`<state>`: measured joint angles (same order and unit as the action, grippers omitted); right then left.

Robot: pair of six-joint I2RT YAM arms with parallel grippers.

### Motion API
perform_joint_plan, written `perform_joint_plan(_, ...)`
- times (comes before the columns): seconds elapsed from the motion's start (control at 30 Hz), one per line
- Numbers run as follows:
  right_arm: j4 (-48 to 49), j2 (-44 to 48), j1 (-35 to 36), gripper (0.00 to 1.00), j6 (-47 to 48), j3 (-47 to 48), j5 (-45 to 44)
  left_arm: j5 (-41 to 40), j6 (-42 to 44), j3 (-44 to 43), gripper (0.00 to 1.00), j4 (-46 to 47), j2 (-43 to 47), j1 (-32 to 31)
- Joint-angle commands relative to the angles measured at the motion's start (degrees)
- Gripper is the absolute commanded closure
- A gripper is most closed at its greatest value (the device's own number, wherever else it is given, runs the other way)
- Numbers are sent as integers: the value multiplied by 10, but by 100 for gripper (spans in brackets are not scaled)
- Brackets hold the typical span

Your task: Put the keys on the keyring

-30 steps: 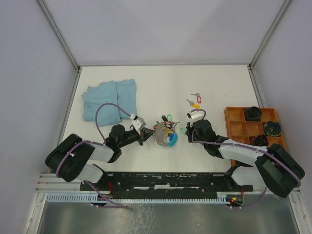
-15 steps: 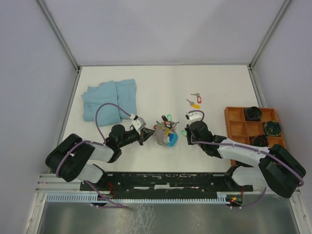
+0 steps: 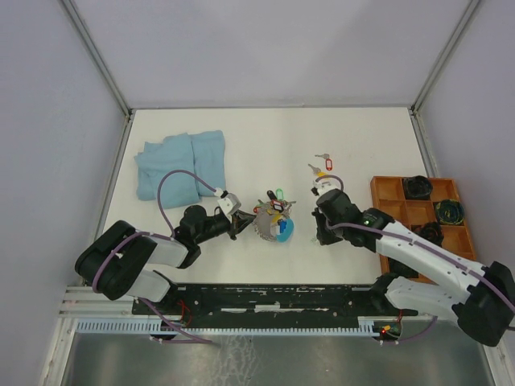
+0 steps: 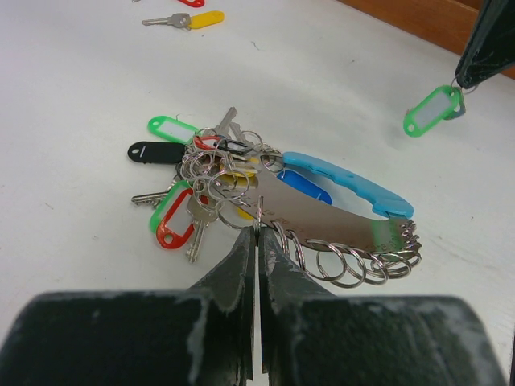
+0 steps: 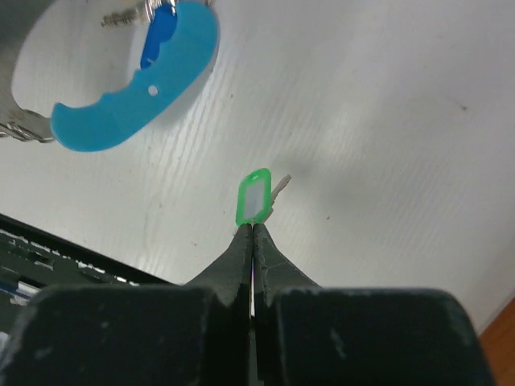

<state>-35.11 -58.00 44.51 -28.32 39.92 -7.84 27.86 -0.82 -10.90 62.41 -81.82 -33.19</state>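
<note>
The keyring [image 3: 271,224] is a silver metal band carrying several split rings, with a blue plastic part [image 4: 346,178]. Several tagged keys [image 4: 179,211] hang on it. My left gripper [image 4: 257,231] is shut on a ring at the band's near edge; it also shows in the top view [image 3: 241,223]. My right gripper [image 5: 253,226] is shut on a green-tagged key [image 5: 254,197] and holds it above the table, right of the keyring [image 4: 434,110]. In the top view the right gripper [image 3: 322,230] points down and hides that key. A yellow-tagged key [image 3: 321,173] and a red-tagged key [image 3: 325,158] lie loose beyond.
A folded blue cloth [image 3: 181,165] lies at the back left. An orange compartment tray [image 3: 392,190] with dark round items stands at the right edge. The arms' base rail runs along the near edge.
My right gripper has risen off the table with the green-tagged key, and its wrist has swung up and to the right. The left gripper and keyring have not moved.
</note>
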Motion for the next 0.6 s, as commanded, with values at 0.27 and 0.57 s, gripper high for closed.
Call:
perform_joint_plan(0.27, 66, -165, 2, 99, 14, 44, -103, 16, -15, -18, 97, 30, 3, 2)
perform_joint_plan(0.57, 204, -244, -5, 99, 42, 12, -153, 18, -14, -19, 97, 28, 2, 2)
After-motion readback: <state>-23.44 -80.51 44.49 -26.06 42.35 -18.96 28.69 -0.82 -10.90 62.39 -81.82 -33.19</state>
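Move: The right hand still holds the green-tagged key, hanging just under its fingertips. Bare table lies about 5 cm ahead of it and 7 cm below. The blue handle of the keyring is roughly 8 cm to its left and 2 cm ahead, and the yellow-tagged key is some 16 cm straight ahead. From the left hand, that patch of table is about 16 cm to the right, level with it fore and aft, and some 6 cm lower. Keeping its pinch, the right hand dips about 4 cm, then sweeps forward and lower, trailing the green-tagged key. ##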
